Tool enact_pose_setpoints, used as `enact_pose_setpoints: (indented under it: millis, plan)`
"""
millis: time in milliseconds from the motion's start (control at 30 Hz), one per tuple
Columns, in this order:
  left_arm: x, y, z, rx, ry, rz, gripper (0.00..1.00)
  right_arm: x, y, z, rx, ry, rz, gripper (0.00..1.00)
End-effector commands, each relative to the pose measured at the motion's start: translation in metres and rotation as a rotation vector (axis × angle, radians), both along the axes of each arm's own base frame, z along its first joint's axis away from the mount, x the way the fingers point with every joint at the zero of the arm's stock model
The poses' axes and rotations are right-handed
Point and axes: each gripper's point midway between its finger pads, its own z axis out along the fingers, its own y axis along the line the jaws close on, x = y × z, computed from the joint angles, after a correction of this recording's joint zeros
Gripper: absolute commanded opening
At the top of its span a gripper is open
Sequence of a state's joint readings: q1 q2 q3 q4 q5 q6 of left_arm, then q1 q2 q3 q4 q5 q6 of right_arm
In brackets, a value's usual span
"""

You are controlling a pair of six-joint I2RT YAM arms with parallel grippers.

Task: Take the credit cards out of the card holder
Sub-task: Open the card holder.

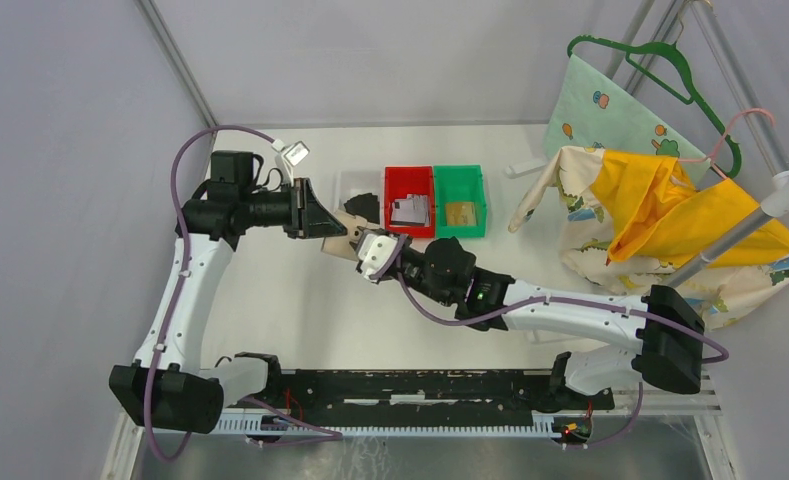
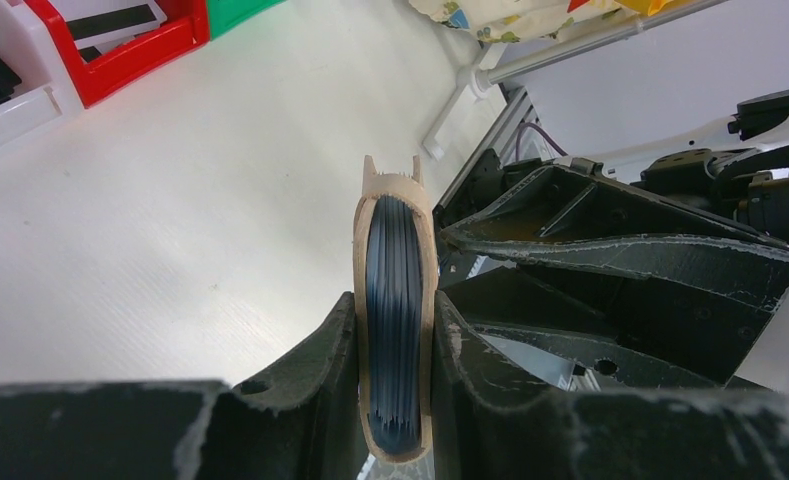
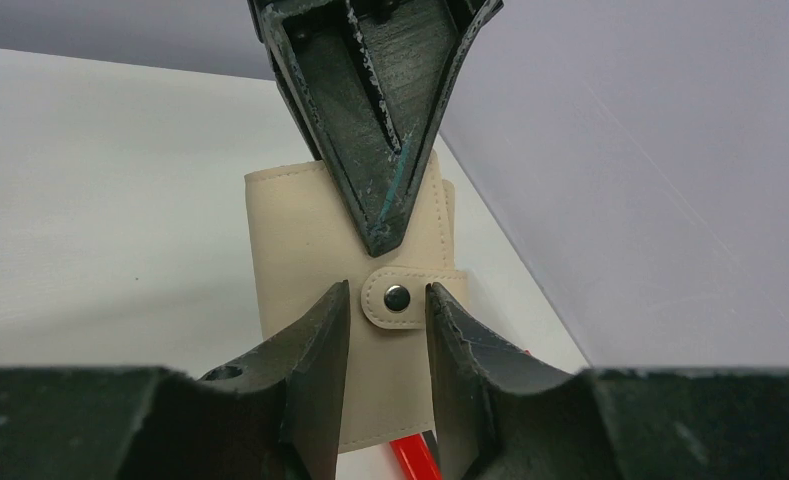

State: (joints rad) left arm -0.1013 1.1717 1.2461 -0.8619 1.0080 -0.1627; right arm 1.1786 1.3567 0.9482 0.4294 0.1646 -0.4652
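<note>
My left gripper (image 1: 322, 218) is shut on the beige card holder (image 1: 344, 238) and holds it above the table. In the left wrist view the card holder (image 2: 391, 182) stands edge-on between my fingers (image 2: 320, 350), its dark sleeve edges (image 2: 395, 290) showing inside. My right gripper (image 3: 388, 300) faces the card holder (image 3: 290, 230), its jaws apart on either side of the fastened snap tab (image 3: 398, 297). Credit cards lie in the bins: grey ones (image 1: 410, 210) in the red, a gold one (image 1: 460, 213) in the green, black ones (image 1: 368, 207) in the white. Any cards in the holder are hidden.
The white (image 1: 348, 186), red (image 1: 394, 180) and green (image 1: 482, 195) bins stand in a row at the table's back. Patterned and yellow cloth (image 1: 660, 210) hangs on a rack (image 1: 770, 205) at the right, with a green hanger (image 1: 660, 65). Grey walls close in the left and back.
</note>
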Motion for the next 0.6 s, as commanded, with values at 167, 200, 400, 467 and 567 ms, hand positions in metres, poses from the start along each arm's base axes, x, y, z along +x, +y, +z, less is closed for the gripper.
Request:
enact_pose_setpoints:
  millis: [167, 200, 400, 467, 567]
  plan:
    - [-0.018, -0.008, 0.043, -0.094, -0.068, -0.073, 0.02, 0.009, -0.013, 0.008, -0.071, -0.151, -0.157, 0.31]
    - [-0.018, -0.008, 0.044, -0.095, -0.067, -0.073, 0.02, 0.01, -0.015, 0.007, -0.089, -0.171, -0.185, 0.28]
    - [-0.021, -0.009, 0.047, -0.114, -0.053, -0.087, 0.02, 0.01, -0.013, 0.012, -0.099, -0.229, -0.238, 0.11]
    - [-0.023, -0.01, 0.047, -0.119, -0.046, -0.093, 0.02, 0.009, -0.012, 0.017, -0.09, -0.243, -0.239, 0.08]
    - [-0.024, -0.01, 0.045, -0.125, -0.031, -0.102, 0.02, 0.009, -0.011, 0.026, -0.065, -0.262, -0.247, 0.03]
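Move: My right hand's fingers stand part open at the card holder's snap flap, about 1 cm ahead and 1 cm to the left, level with them. For my left hand, still gripping the upright holder, the flap is roughly 2 cm right and 1 cm ahead. From my right hand, the red tray sits some 13 cm ahead, 9 cm right and 25 below; the white tray is about as far ahead and as low, straight ahead. I shut my right fingers almost fully at the free end of the flap, beside the snap, keeping their tips nearly in place while the wrist rolls and swings clockwise, in all some 15 degrees. My left hand keeps its pinch on the holder and raises it about 1 cm. ##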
